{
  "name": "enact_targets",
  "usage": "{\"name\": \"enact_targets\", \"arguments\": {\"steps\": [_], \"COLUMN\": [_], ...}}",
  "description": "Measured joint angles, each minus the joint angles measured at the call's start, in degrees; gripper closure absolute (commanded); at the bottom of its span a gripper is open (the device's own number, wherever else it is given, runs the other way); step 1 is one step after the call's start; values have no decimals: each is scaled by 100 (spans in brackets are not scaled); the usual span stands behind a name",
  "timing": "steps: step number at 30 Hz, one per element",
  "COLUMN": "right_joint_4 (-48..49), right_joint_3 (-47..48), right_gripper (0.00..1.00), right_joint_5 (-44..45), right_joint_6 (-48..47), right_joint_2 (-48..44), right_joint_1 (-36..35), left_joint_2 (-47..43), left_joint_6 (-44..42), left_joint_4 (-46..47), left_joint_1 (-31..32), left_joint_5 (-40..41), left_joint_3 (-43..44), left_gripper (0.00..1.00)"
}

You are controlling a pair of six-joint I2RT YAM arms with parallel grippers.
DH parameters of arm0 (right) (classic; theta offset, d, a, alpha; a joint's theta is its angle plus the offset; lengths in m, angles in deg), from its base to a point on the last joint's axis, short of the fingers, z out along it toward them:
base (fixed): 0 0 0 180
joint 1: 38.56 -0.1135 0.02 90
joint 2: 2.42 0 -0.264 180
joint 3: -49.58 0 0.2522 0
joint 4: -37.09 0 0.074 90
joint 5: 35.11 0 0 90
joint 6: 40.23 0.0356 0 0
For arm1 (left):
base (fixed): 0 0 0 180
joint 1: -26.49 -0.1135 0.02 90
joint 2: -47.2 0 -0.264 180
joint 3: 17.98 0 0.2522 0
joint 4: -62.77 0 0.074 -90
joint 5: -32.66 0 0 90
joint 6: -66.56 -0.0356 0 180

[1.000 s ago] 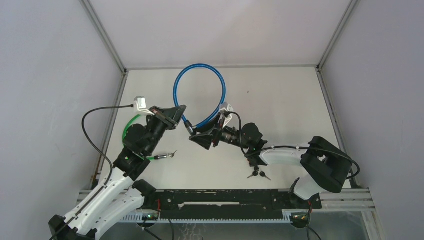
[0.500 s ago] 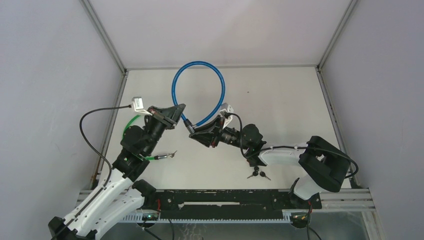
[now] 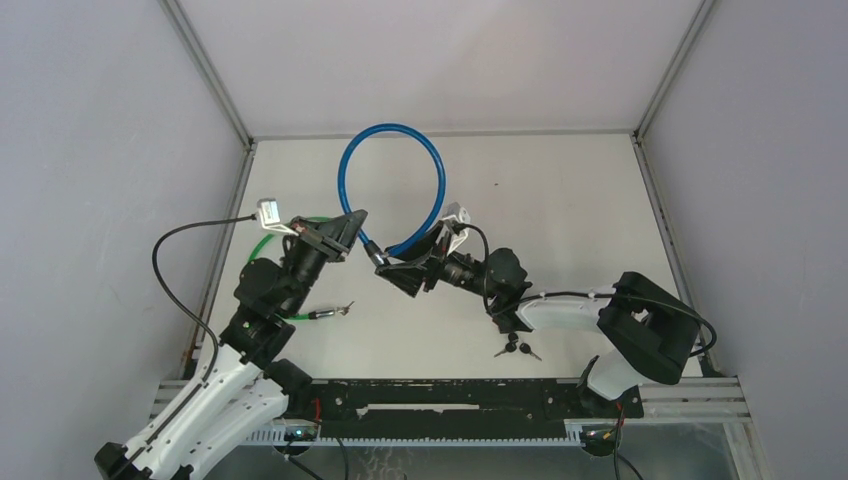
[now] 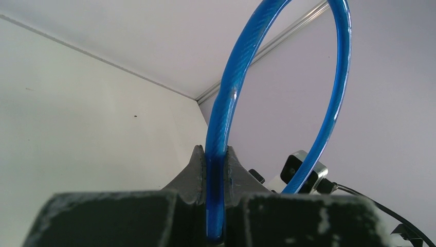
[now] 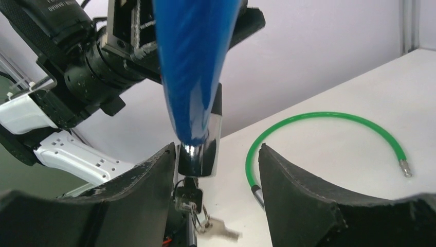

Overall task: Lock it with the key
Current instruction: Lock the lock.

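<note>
A blue cable lock (image 3: 390,180) stands up in a loop above the table. My left gripper (image 3: 352,232) is shut on its cable (image 4: 222,128), which is clamped between the two fingertips (image 4: 216,154). The cable's end runs into a chrome lock barrel (image 5: 198,149). A black-headed key (image 5: 187,198) sticks out of the barrel's underside, and a second key (image 5: 223,229) dangles blurred from its ring. My right gripper (image 5: 216,154) is open, one finger on each side of the barrel and key, the left finger (image 5: 149,180) close beside them. In the top view it sits at the lock (image 3: 393,268).
A green cable lock (image 5: 319,123) lies on the table left of the arms, its green loop (image 3: 262,250) partly under the left arm. Another pair of keys (image 3: 517,349) lies near the right arm's base. Enclosure walls and frame posts border the table.
The left arm has shifted a little to the left, and the blue loop has leaned left with it. The right gripper has stayed at the lock barrel.
</note>
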Motion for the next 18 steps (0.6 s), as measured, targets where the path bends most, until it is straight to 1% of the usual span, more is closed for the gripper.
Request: {"name": "enact_targets", "arguments": {"steps": [3, 6, 7, 10, 12, 15, 18], "right_joint_4": [74, 103, 114, 140, 149, 177, 199], "right_joint_3": [90, 232, 289, 402, 444, 487, 533], "right_gripper": [33, 36, 39, 53, 57, 57, 52], "right_joint_5": [0, -17, -31, -83, -142, -221, -293], "right_joint_6": [35, 76, 92, 116, 162, 219, 243], "right_joint_2": [37, 120, 160, 251, 293, 330, 358], "right_joint_1": [0, -2, -2, -7, -9, -20, -22], "left_joint_2": [-26, -46, -50, -66, -94, -131, -168], "left_joint_6": [0, 2, 9, 39, 39, 39, 37], "left_joint_4": [-33, -66, -79, -114, -146, -170, -175], "left_joint_1": [0, 0, 0, 0, -2, -7, -7], "left_joint_5": [0, 0, 0, 4, 17, 57, 83], "left_joint_3": [-2, -2, -2, -13, -20, -20, -20], "left_gripper": [100, 100, 100, 100, 100, 100, 100]}}
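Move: The blue cable's lock hangs upright about 2 cm to the left of the right hand and roughly 1 cm back from it, level with it. The cable's free end is at the lock's near side, some 1 cm left and 1 cm back; the dangling key is about 3 cm left, 1 cm back and 6 cm below. From the left hand, which already holds the cable above the lock, the lock lies some 5 cm back, 5 cm right and 7 cm down. Raise the open right gripper about 2 cm while reaching nearly as far left, so the fingers come farther around the lock and the cable's free end. Once most of that travel is done, narrow the fingers by about a third around them, turning the hand slightly counter-clockwise. Keep the left gripper shut on the cable and nearly still. ##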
